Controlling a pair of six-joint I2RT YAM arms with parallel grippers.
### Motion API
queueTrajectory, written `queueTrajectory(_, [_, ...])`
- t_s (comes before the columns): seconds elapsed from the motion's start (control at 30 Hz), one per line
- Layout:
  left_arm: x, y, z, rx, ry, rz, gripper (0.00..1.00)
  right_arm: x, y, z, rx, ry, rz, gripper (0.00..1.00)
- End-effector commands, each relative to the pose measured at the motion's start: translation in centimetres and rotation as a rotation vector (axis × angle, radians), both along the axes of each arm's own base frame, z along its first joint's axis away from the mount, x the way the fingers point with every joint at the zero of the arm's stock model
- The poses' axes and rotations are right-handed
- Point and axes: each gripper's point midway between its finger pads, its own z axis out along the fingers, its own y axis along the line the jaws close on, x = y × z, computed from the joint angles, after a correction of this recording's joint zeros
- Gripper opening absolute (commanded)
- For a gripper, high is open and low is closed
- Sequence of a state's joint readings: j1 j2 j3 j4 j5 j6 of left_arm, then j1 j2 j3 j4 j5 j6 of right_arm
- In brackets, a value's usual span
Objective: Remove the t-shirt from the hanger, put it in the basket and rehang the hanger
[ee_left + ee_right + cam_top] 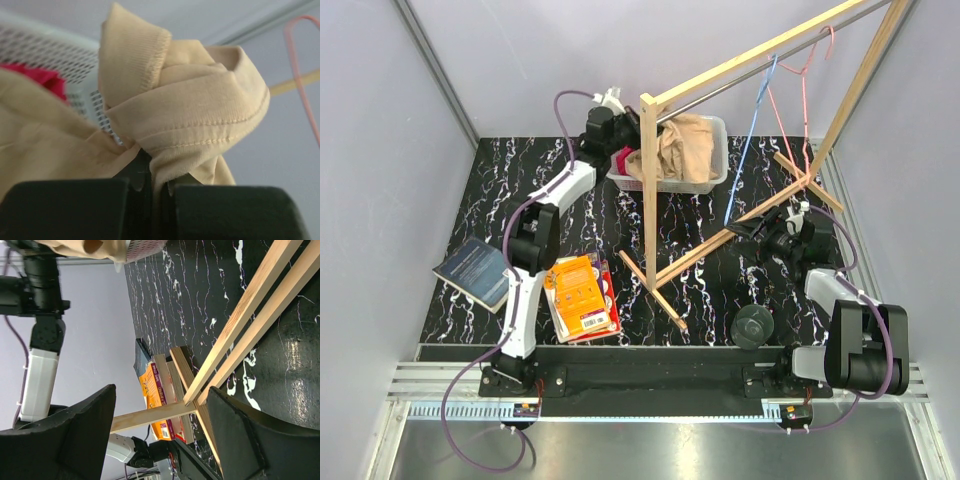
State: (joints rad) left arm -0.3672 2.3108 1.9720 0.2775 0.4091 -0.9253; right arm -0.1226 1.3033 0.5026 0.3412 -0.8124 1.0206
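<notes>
The tan t-shirt [682,148] lies bunched in a white mesh basket [718,178] at the back of the table, off any hanger. My left gripper [623,155] is at the basket's left end. In the left wrist view it [152,182] is shut on a fold of the shirt [185,105]. A blue hanger [750,150] and pink hangers [802,80] hang bare on the rail; one pink hanger [300,75] shows in the left wrist view. My right gripper [752,230] is open and empty [160,405] by the rack's right foot. The shirt [85,247] shows far off in the right wrist view.
The wooden clothes rack [650,200] stands across the middle, with low braces [235,340] near my right gripper. An orange book stack [582,297] and a dark book [475,272] lie front left. A black round object [755,325] sits front right. Red cloth [35,77] is in the basket.
</notes>
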Motion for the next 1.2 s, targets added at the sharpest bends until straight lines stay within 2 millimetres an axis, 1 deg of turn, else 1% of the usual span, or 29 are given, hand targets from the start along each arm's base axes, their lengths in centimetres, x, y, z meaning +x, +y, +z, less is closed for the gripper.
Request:
queueTrajectory(0.0, [1.6, 4.9, -6.4, 0.009, 0.261, 0.174, 0.0, -0.2, -0.1, 1.4, -0.01, -0.076, 0.015, 0.81])
queueTrajectory(0.07, [1.4, 6.4, -7.6, 0.026, 0.302, 0.239, 0.0, -0.1, -0.1, 1.3, -0.01, -0.073, 0.016, 0.81])
queueTrajectory(0.13, [1.0, 7.4, -8.6, 0.06, 0.323, 0.287, 0.0, 0.1, -0.2, 1.1, -0.011, -0.068, 0.015, 0.81])
queueTrajectory(0.17, [1.1, 8.3, -9.7, 0.088, 0.355, 0.339, 0.0, 0.1, -0.2, 1.1, -0.012, -0.069, 0.015, 0.82])
queueTrajectory(0.23, [1.3, 8.7, -10.5, 0.106, 0.38, 0.372, 0.0, 0.2, -0.2, 0.9, -0.013, -0.063, 0.013, 0.81])
queueTrajectory(0.27, [1.5, 8.8, -11.5, 0.114, 0.401, 0.378, 0.0, 0.1, -0.2, 0.8, -0.016, -0.062, 0.014, 0.82])
queueTrajectory(0.3, [1.7, 8.7, -11.8, 0.112, 0.406, 0.381, 0.0, 0.2, -0.3, 0.7, -0.019, -0.062, 0.009, 0.82])
queueTrajectory(0.33, [2.0, 8.0, -11.3, 0.099, 0.396, 0.375, 0.0, 0.2, -0.3, 0.5, -0.02, -0.057, 0.008, 0.82])
queueTrajectory(0.37, [2.2, 7.5, -12.2, 0.105, 0.404, 0.373, 0.0, 0.2, -0.3, 0.4, -0.021, -0.054, 0.007, 0.82])
queueTrajectory(0.4, [2.4, 6.8, -12.0, 0.1, 0.396, 0.364, 0.0, 0.2, -0.3, 0.3, -0.02, -0.051, 0.008, 0.82])
queueTrajectory(0.43, [2.6, 5.2, -10.6, 0.096, 0.353, 0.338, 0.0, 0.3, -0.3, 0.2, -0.017, -0.047, 0.009, 0.82])
queueTrajectory(0.5, [2.8, 3.2, -10.2, 0.116, 0.306, 0.296, 0.0, 0.2, -0.3, 0.2, -0.017, -0.047, 0.011, 0.82])
queueTrajectory(0.53, [2.9, 2.7, -10.3, 0.127, 0.299, 0.292, 0.0, 0.3, -0.3, 0.3, -0.016, -0.047, 0.01, 0.81])
queueTrajectory(0.57, [2.9, 2.6, -10.5, 0.14, 0.289, 0.292, 0.0, 0.3, -0.4, 0.3, -0.016, -0.048, 0.01, 0.81])
queueTrajectory(0.6, [3.0, 2.6, -11.1, 0.165, 0.284, 0.293, 0.0, 0.3, -0.4, 0.4, -0.015, -0.052, 0.01, 0.81])
queueTrajectory(0.63, [3.2, 3.0, -11.5, 0.183, 0.28, 0.314, 0.0, 0.3, -0.4, 0.5, -0.015, -0.052, 0.011, 0.82])
queueTrajectory(0.67, [3.0, 3.5, -12.4, 0.214, 0.297, 0.324, 0.0, 0.3, -0.4, 0.5, -0.015, -0.053, 0.012, 0.81])
queueTrajectory(0.73, [2.9, 4.7, -12.8, 0.281, 0.292, 0.346, 0.01, 0.3, -0.5, 0.4, -0.016, -0.053, 0.01, 0.82])
queueTrajectory(0.77, [2.3, 5.5, -13.7, 0.309, 0.312, 0.361, 0.05, 0.3, -0.5, 0.3, -0.016, -0.05, 0.01, 0.82])
queueTrajectory(0.8, [1.9, 6.2, -12.0, 0.305, 0.286, 0.37, 0.09, 0.3, -0.5, 0.2, -0.016, -0.045, 0.009, 0.82])
queueTrajectory(0.83, [2.3, 7.1, -10.5, 0.291, 0.241, 0.416, 0.16, 0.3, -0.5, 0.2, -0.015, -0.044, 0.009, 0.82])
queueTrajectory(0.87, [2.2, 7.5, -9.7, 0.279, 0.21, 0.425, 0.23, 0.3, -0.5, 0.1, -0.016, -0.045, 0.011, 0.82])
queueTrajectory(0.9, [1.7, 8.2, -10.2, 0.304, 0.201, 0.43, 0.35, 0.4, -0.5, 0.1, -0.016, -0.043, 0.011, 0.82])
queueTrajectory(0.93, [1.6, 8.5, -8.2, 0.303, 0.163, 0.438, 0.4, 0.3, -0.5, 0.1, -0.016, -0.043, 0.013, 0.82])
queueTrajectory(0.97, [1.5, 8.6, -7.6, 0.319, 0.147, 0.435, 0.45, 0.3, -0.5, 0.0, -0.014, -0.042, 0.014, 0.82])
queueTrajectory(1.0, [1.7, 8.6, -6.2, 0.339, 0.107, 0.425, 0.51, 0.3, -0.4, 0.1, -0.013, -0.042, 0.015, 0.82])
queueTrajectory(1.1, [1.4, 8.6, -3.0, 0.351, 0.056, 0.394, 0.57, 0.2, -0.4, 0.3, -0.011, -0.05, 0.015, 0.82])
queueTrajectory(1.13, [1.2, 8.5, -2.3, 0.348, 0.045, 0.384, 0.6, 0.2, -0.4, 0.4, -0.01, -0.05, 0.015, 0.82])
queueTrajectory(1.17, [0.8, 8.6, -0.8, 0.34, 0.023, 0.383, 0.69, 0.1, -0.4, 0.5, -0.009, -0.051, 0.014, 0.82])
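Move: The left gripper already holds the tan t-shirt just above the white basket, whose middle lies about 18 cm below, some 2 cm ahead and 1 cm to its right. In the basket, the red t-shirt lies roughly 5 cm to the gripper's left, 2 cm ahead and 18 cm down; the rack's left post stands about 35 cm back and 3 cm left. From the idle right gripper, the basket is some 28 cm ahead, 14 cm left and 7 cm lower. Bring the left gripper down about 12 cm and 8 cm left, tipping and turning it counter-clockwise by some 20 degrees to lower the tan t-shirt into the basket. Swing right, then open the fingers more than halfway while coming back left with the hand's left side rolling up, and lift a little at the end. ##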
